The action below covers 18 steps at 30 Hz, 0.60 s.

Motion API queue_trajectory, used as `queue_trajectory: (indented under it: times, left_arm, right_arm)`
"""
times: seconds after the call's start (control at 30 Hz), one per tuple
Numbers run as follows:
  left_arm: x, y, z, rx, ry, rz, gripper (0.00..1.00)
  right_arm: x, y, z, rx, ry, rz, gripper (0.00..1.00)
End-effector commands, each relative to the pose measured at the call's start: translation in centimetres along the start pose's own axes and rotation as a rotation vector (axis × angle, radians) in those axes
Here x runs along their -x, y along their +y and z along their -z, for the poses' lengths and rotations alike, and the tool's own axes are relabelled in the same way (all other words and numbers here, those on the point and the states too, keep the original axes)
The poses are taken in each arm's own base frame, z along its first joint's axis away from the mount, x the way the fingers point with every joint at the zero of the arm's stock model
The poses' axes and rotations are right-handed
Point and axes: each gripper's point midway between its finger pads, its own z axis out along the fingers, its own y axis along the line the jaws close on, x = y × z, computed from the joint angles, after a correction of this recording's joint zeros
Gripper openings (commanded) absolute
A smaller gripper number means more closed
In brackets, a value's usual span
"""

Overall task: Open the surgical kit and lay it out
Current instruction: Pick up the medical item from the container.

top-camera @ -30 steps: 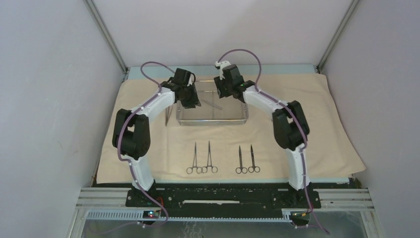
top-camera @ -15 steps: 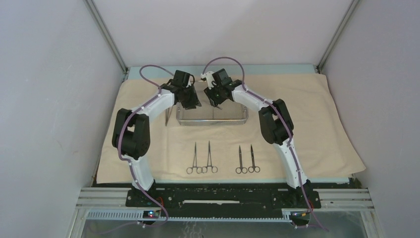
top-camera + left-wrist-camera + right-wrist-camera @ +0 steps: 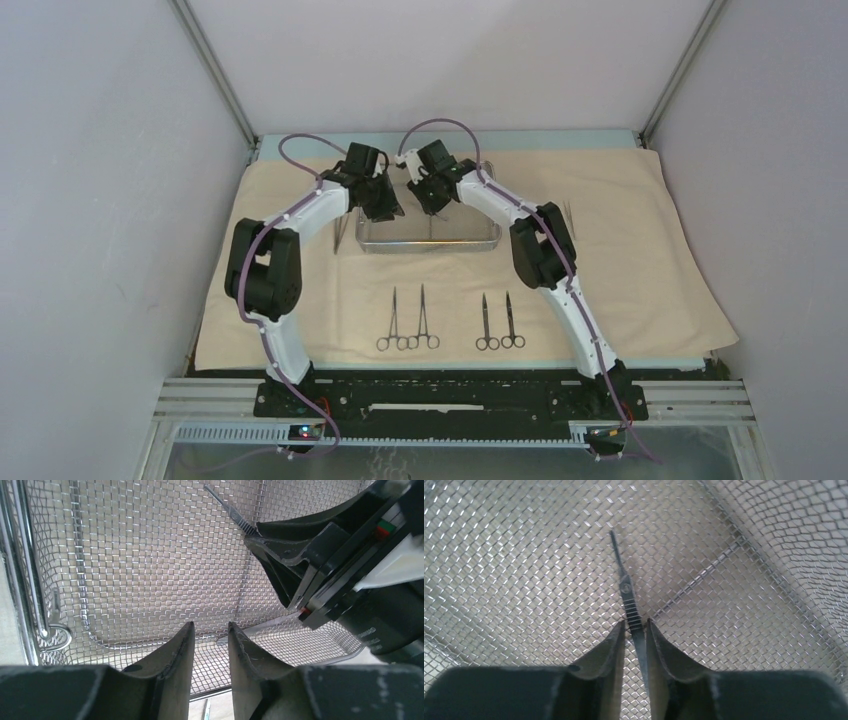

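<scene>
The steel mesh tray [image 3: 470, 243] sits at the back middle of the beige cloth [image 3: 650, 270]. My right gripper [image 3: 635, 625] is down inside the tray. Its fingers hug the ribbed grip of a slim scalpel handle that lies on the mesh floor. In the left wrist view that handle pokes out beyond the right gripper [image 3: 300, 597]. My left gripper [image 3: 211, 630] hovers over the tray's left part, open, with only mesh between its fingers. From above, the two grippers [image 3: 388, 208] [image 3: 430, 208] are close together.
Four ring-handled instruments lie in two pairs [image 3: 408, 320] [image 3: 498, 322] on the cloth near the front. One slim tweezer [image 3: 338, 232] rests left of the tray and another thin one [image 3: 568, 213] right of it. A wire handle [image 3: 54, 630] hangs at the tray's left end.
My right arm moved down into the tray, and its jaws narrowed onto the scalpel handle. That move uncovered the thin tool right of the tray. The left arm barely moved.
</scene>
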Motion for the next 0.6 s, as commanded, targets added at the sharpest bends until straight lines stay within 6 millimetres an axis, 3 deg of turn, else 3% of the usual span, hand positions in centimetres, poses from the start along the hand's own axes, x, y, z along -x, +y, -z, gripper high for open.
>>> queue_trajectory:
  times: [0.0, 0.2, 0.57]
  left_arm:
    - [0.2, -0.3, 0.5, -0.035, -0.005, 0.031, 0.35]
    - [0.7, -0.4, 0.7, -0.047, -0.012, 0.045, 0.35]
    - [0.6, -0.5, 0.5, -0.058, -0.005, 0.055, 0.34]
  right_arm:
    - [-4.0, 0.4, -1.5, -0.057, 0.152, 0.078, 0.22]
    - [-4.4, 0.8, -1.4, -0.077, 0.177, 0.085, 0.00]
    - [0.0, 0.4, 1.4, -0.009, 0.032, -0.039, 0.00]
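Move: The medical item, a flat scalpel handle on the tray's mesh floor, already lies between the right fingertips, its middle about 1 cm left of that hand, level fore and aft, and 1 cm below. The tray's middle bar runs fore-and-aft just under that hand, roughly 1 cm to its right. The tray's near rim stands some 10 cm back, straight behind, and 3 cm higher. From the left hand the handle is about 5 cm ahead, 8 cm right and 6 cm below. The scalpel handle is pinched across its flat middle as the right fingers shut on it from about a third open. The right hand otherwise stays low over the tray floor, shifting under 1 cm and rolling slightly, its left side dipping some 5 degrees before partly coming back. The fingers then keep their pinch, with no real lift yet. ##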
